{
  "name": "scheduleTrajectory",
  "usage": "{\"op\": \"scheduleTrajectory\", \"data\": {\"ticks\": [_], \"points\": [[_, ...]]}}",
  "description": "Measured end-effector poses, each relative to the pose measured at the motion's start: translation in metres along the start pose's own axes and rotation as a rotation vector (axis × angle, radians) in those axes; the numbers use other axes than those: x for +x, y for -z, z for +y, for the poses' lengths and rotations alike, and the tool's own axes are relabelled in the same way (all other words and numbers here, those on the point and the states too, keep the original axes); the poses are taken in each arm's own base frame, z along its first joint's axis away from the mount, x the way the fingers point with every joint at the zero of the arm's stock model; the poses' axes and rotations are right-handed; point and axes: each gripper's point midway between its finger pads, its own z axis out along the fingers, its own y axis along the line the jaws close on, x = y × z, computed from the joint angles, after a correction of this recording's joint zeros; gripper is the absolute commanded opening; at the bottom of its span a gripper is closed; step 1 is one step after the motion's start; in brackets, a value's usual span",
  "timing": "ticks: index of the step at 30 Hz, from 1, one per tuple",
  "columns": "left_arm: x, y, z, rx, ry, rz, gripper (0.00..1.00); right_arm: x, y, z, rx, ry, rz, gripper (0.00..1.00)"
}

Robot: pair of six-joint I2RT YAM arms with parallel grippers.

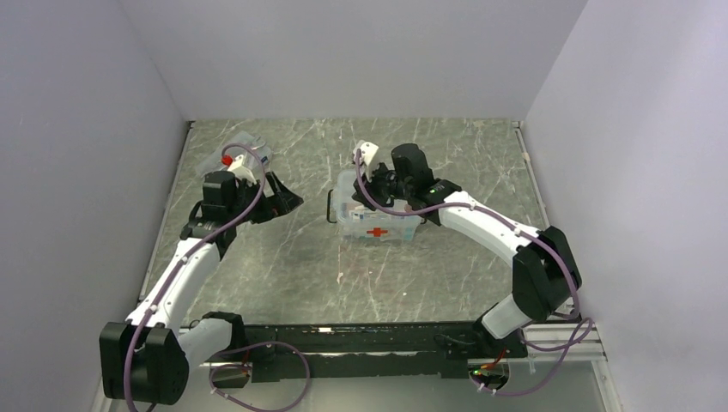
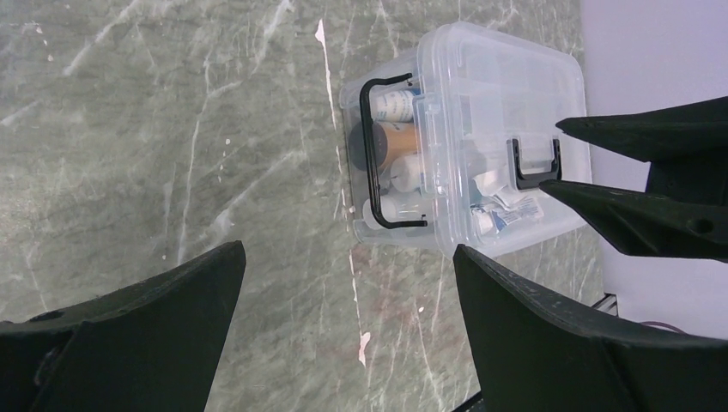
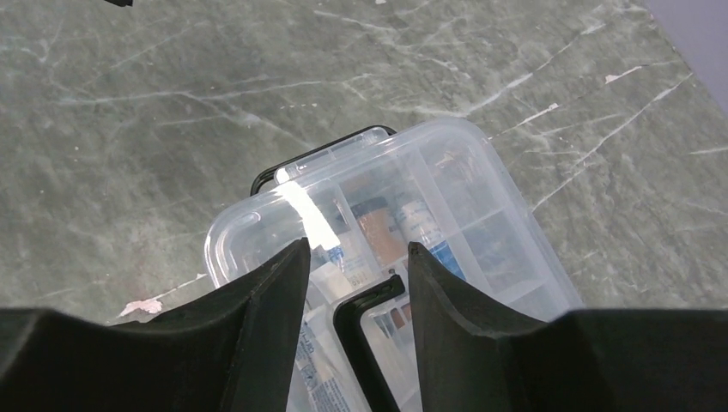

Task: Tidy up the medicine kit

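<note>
The medicine kit (image 1: 356,225) is a clear lidded tub with a red cross on its front, standing mid-table. Bottles and tubes show through its lid (image 2: 481,94) (image 3: 464,172). A dark handle (image 2: 371,154) runs along one side, and a black handle (image 3: 365,318) sits in the middle of the lid's top. My right gripper (image 1: 378,184) (image 3: 359,246) hangs over the kit, its jaws partly apart and straddling the lid's handle, with a gap showing on one side. The left gripper (image 1: 288,202) (image 2: 348,249) is wide open and empty above bare table, left of the kit.
A clear plastic thing (image 1: 249,148) lies at the back left, partly hidden behind my left wrist. Pale walls close the table in on the left, back and right. The marbled tabletop (image 1: 283,275) runs between the kit and the arm bases.
</note>
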Motion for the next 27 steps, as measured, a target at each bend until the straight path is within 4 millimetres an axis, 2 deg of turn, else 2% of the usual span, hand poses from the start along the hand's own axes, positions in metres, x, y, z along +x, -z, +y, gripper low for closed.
{"op": "scheduleTrajectory", "data": {"ticks": [5, 16, 22, 27], "points": [[0.005, -0.005, 0.003, 0.010, 0.027, 0.019, 0.99, 0.010, -0.010, -0.002, -0.010, 0.016, 0.018, 0.41], [0.014, -0.019, 0.006, 0.034, 0.079, 0.067, 0.99, 0.014, -0.022, -0.005, -0.004, 0.019, 0.000, 0.27], [0.015, -0.026, 0.007, 0.046, 0.106, 0.079, 0.99, 0.027, -0.032, -0.005, -0.011, 0.000, 0.025, 0.19], [0.017, -0.032, 0.010, 0.047, 0.125, 0.091, 0.99, 0.025, -0.036, -0.006, -0.011, -0.002, 0.009, 0.12]]}}
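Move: The medicine kit's closed box stands between the hands, red cross towards the bases. Its left-side black latch lies about 11 cm to the right of the left hand, 4 cm ahead and 10 cm below. For the right hand, the lid's left end is some 6 cm left, 1 cm ahead and 7 cm down; the latch is about 9 cm left, 1 cm ahead and 11 cm down, and the lid handle 3 cm right, level fore-and-aft, 7 cm down. Over the box lid the right hand sinks about 4 cm, easing forward and to its left towards the lid's left end, while its half-open fingers draw nearly shut on nothing. The left hand, fingers still wide open, comes down about 3 cm, drifting forward and right towards the left-side latch and tipping down slightly. Whether the right fingertips reach the lid can't be seen. ##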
